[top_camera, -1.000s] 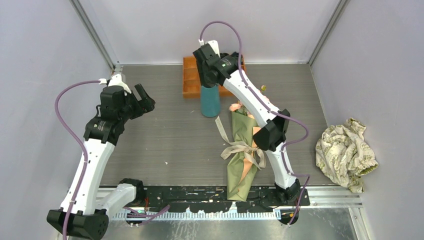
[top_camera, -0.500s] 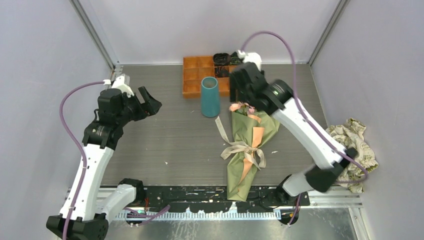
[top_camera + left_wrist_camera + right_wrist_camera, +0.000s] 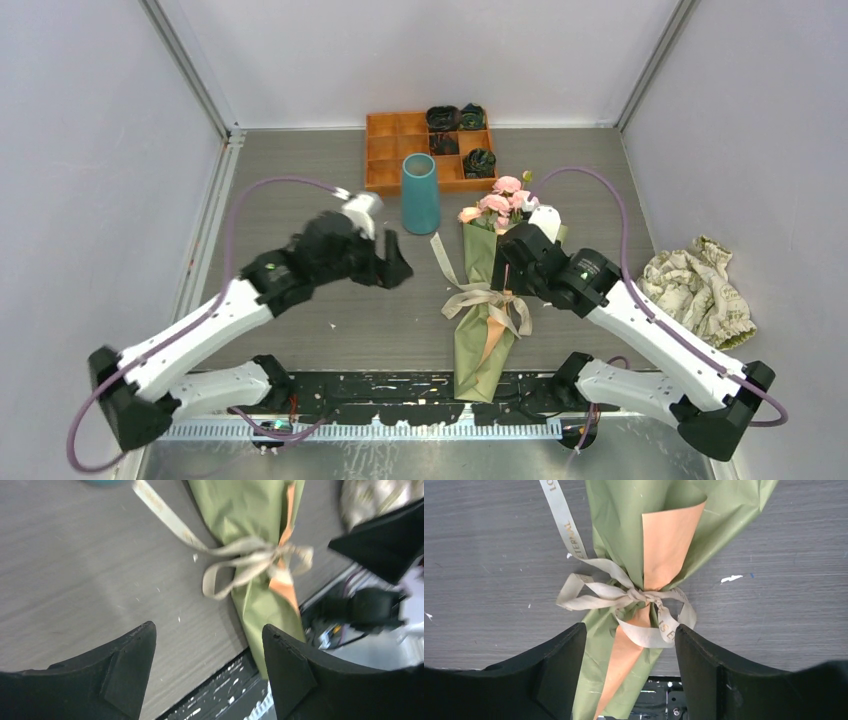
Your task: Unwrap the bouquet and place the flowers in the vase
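The bouquet (image 3: 487, 300) lies on the table, an olive-green and orange paper cone with its narrow end at the front edge. A cream ribbon (image 3: 634, 597) is tied in a bow round its middle. The flowers (image 3: 500, 205), pink roses, stick out of the wide far end. The teal vase (image 3: 420, 192) stands upright just left of them. My right gripper (image 3: 630, 629) hovers open over the cone just below the bow, one finger on each side. My left gripper (image 3: 397, 268) is open above bare table, left of the ribbon (image 3: 245, 560); nothing is between its fingers.
An orange compartment tray (image 3: 395, 150) with dark lumps sits behind the vase. A crumpled cream patterned paper wad (image 3: 700, 295) lies at the right wall. The black rail of the table's front edge (image 3: 400, 385) runs under the bouquet's tip.
The left arm swung from the far left to the table's middle, toward the bouquet. The right arm came back from the vase and tray to above the ribbon.
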Action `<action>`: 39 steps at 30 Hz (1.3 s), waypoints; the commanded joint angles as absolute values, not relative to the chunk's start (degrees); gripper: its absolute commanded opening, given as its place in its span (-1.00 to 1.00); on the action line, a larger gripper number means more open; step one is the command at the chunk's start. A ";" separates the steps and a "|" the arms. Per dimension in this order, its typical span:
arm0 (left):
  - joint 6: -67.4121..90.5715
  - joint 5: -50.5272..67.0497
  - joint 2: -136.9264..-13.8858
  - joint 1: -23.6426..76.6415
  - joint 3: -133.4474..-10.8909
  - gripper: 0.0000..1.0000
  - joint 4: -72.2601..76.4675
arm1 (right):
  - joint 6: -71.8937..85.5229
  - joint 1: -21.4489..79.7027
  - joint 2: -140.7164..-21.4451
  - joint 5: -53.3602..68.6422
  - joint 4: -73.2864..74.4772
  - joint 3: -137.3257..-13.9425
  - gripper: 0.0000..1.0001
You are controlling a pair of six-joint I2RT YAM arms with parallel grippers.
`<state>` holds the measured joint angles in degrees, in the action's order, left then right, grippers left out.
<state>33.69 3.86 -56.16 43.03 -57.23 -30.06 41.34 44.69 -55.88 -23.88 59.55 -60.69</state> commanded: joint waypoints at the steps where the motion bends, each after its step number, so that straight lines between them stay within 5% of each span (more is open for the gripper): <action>1: 34.83 -6.94 -63.80 53.73 -55.42 0.58 -22.54 | 45.71 45.17 -51.68 -25.20 58.02 -60.13 0.44; 17: 39.43 -3.53 -91.40 56.54 -61.34 0.56 -9.95 | 44.80 45.11 -43.68 -32.22 62.56 -59.92 0.47; 39: 41.49 -3.88 -107.58 56.59 -69.65 0.47 -7.95 | 41.68 45.16 -40.12 -36.56 62.03 -59.11 0.45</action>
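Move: From the left hand, the ribbon bow's left loop lies about 16 cm to the right, 1 cm ahead and 23 cm below, with the knot some 6 cm farther right. The teal vase stands about 18 cm ahead and 7 cm right, the pink flowers 20 cm ahead and 24 cm right. From the right hand, the left loop is roughly 9 cm left, 3 cm ahead and 18 cm below. Left hand, open, drops about 20 cm and swings right to the bow's left loop; right backs off right and up. ##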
